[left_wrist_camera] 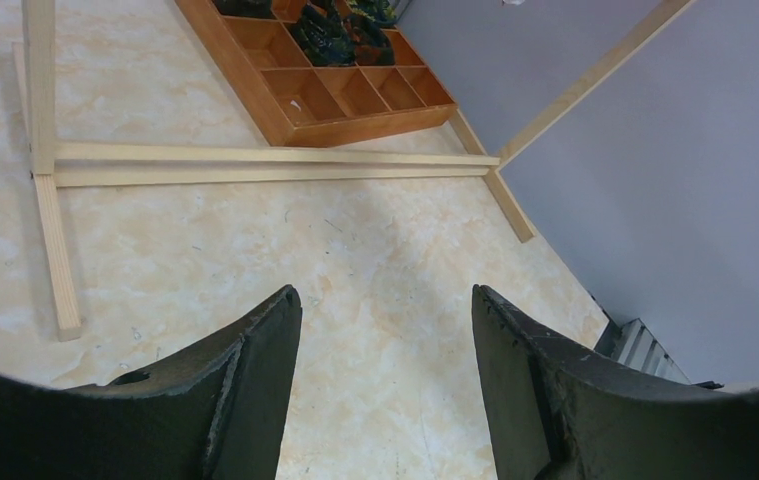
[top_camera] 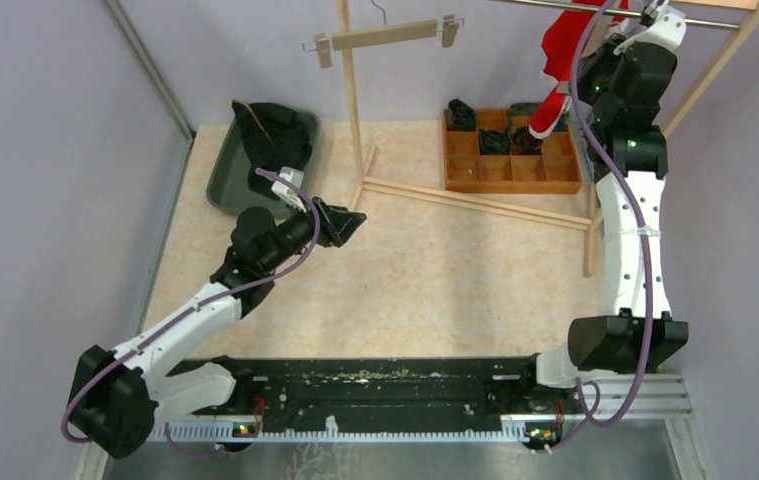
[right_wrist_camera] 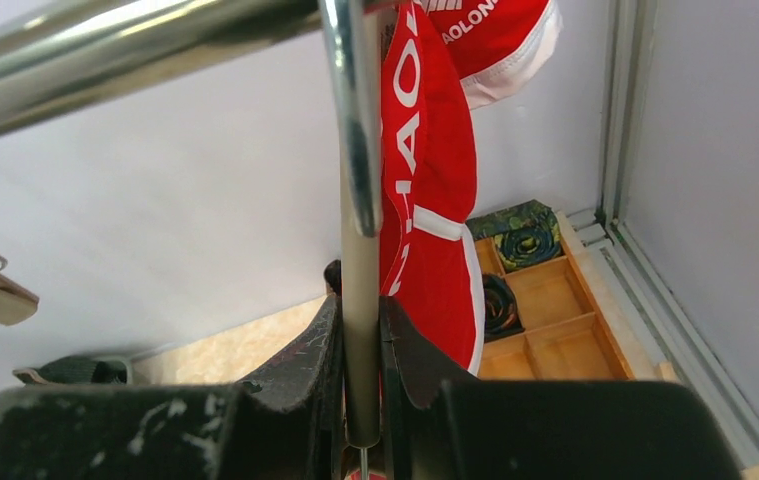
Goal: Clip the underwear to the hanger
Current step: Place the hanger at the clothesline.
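Red underwear point(top_camera: 558, 55) with white trim hangs at the back right, under the metal rail point(top_camera: 555, 6). In the right wrist view the red underwear point(right_wrist_camera: 425, 210) drops behind a hanger's wooden part point(right_wrist_camera: 360, 260), whose metal hook point(right_wrist_camera: 353, 120) curves over the rail point(right_wrist_camera: 105, 60). My right gripper point(right_wrist_camera: 360, 300) is shut on that wooden part, raised to the rail point(top_camera: 627, 28). A wooden clip hanger point(top_camera: 385, 37) hangs bare at the back centre. My left gripper point(top_camera: 353, 222) hovers low over the table, open, with nothing between its fingers point(left_wrist_camera: 255, 370).
A dark tray point(top_camera: 217, 175) at the back left holds dark garments. A wooden compartment box point(top_camera: 510, 172) with rolled dark items stands at the back right. The rack's wooden base bars point(top_camera: 475, 200) lie across the table, and its upright post point(top_camera: 352, 90) rises behind my left gripper.
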`<state>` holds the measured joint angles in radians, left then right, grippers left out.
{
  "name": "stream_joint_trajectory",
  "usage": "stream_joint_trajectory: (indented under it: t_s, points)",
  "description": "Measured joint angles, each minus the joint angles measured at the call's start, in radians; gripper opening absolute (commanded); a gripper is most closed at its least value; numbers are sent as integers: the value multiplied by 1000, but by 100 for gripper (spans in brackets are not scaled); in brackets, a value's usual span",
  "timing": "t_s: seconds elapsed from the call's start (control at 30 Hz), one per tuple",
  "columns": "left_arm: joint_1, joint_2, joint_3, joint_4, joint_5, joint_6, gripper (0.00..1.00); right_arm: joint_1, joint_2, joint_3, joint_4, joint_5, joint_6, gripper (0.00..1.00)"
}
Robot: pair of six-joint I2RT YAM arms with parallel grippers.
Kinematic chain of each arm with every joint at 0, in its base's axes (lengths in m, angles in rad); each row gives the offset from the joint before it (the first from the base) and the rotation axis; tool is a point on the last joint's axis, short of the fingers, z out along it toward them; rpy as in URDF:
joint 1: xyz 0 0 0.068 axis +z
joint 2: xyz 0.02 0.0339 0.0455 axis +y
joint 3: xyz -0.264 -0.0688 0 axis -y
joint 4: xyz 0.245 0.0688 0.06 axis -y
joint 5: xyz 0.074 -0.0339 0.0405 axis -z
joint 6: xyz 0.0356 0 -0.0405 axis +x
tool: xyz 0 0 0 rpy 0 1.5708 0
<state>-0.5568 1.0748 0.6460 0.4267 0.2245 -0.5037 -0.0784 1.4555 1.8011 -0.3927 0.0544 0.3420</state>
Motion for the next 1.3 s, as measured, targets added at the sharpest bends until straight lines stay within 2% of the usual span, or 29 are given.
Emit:
stream_joint_trajectory:
  t_s: [0.3,0.6,0.63,0.8,1.17,1.3]
  points:
    - [0,25,14,-7,0,4,69,-100,10,0,20,-26,36,0]
    - [0,59,31,-18,0,3,68,-130,12,-3,37,-23,47,0]
    - [0,59,31,-18,0,3,68,-132,12,-8,46,-25,47,3]
    - [0,76,31,-18,0,3,68,-134,6,-55,111,-33,47,31]
    - [0,93,47,-24,0,3,68,-134,-94,-180,170,-41,55,48]
    - [-3,96,47,-24,1,3,68,-134,-139,-192,167,-40,54,59]
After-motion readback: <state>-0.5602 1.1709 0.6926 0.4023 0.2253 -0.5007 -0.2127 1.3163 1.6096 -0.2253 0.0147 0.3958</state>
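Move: The clothesline rod runs left-right about 2 cm ahead of the right hand and some 9 cm above it; that hand still grips the hanger, whose hook is already at the rod. The red underwear hangs roughly 8 cm straight ahead, 5 cm lower. The spare hanger is some 32 cm to the left, 3 cm ahead and 2 cm up. From the left hand that rod spot lies about 17 cm ahead, 37 cm right, 29 cm above. Carry the hanger to the right with the right gripper, hook riding along the clothesline rod, for about 5 cm, turning a few degrees clockwise. Stop there, dip slightly while opening the fingers to let go of the wooden bar, then draw straight back some 3 cm and a little up, still opening, leaving the bar between the spread fingers. Let the empty left hand sink a couple of centimetres. ##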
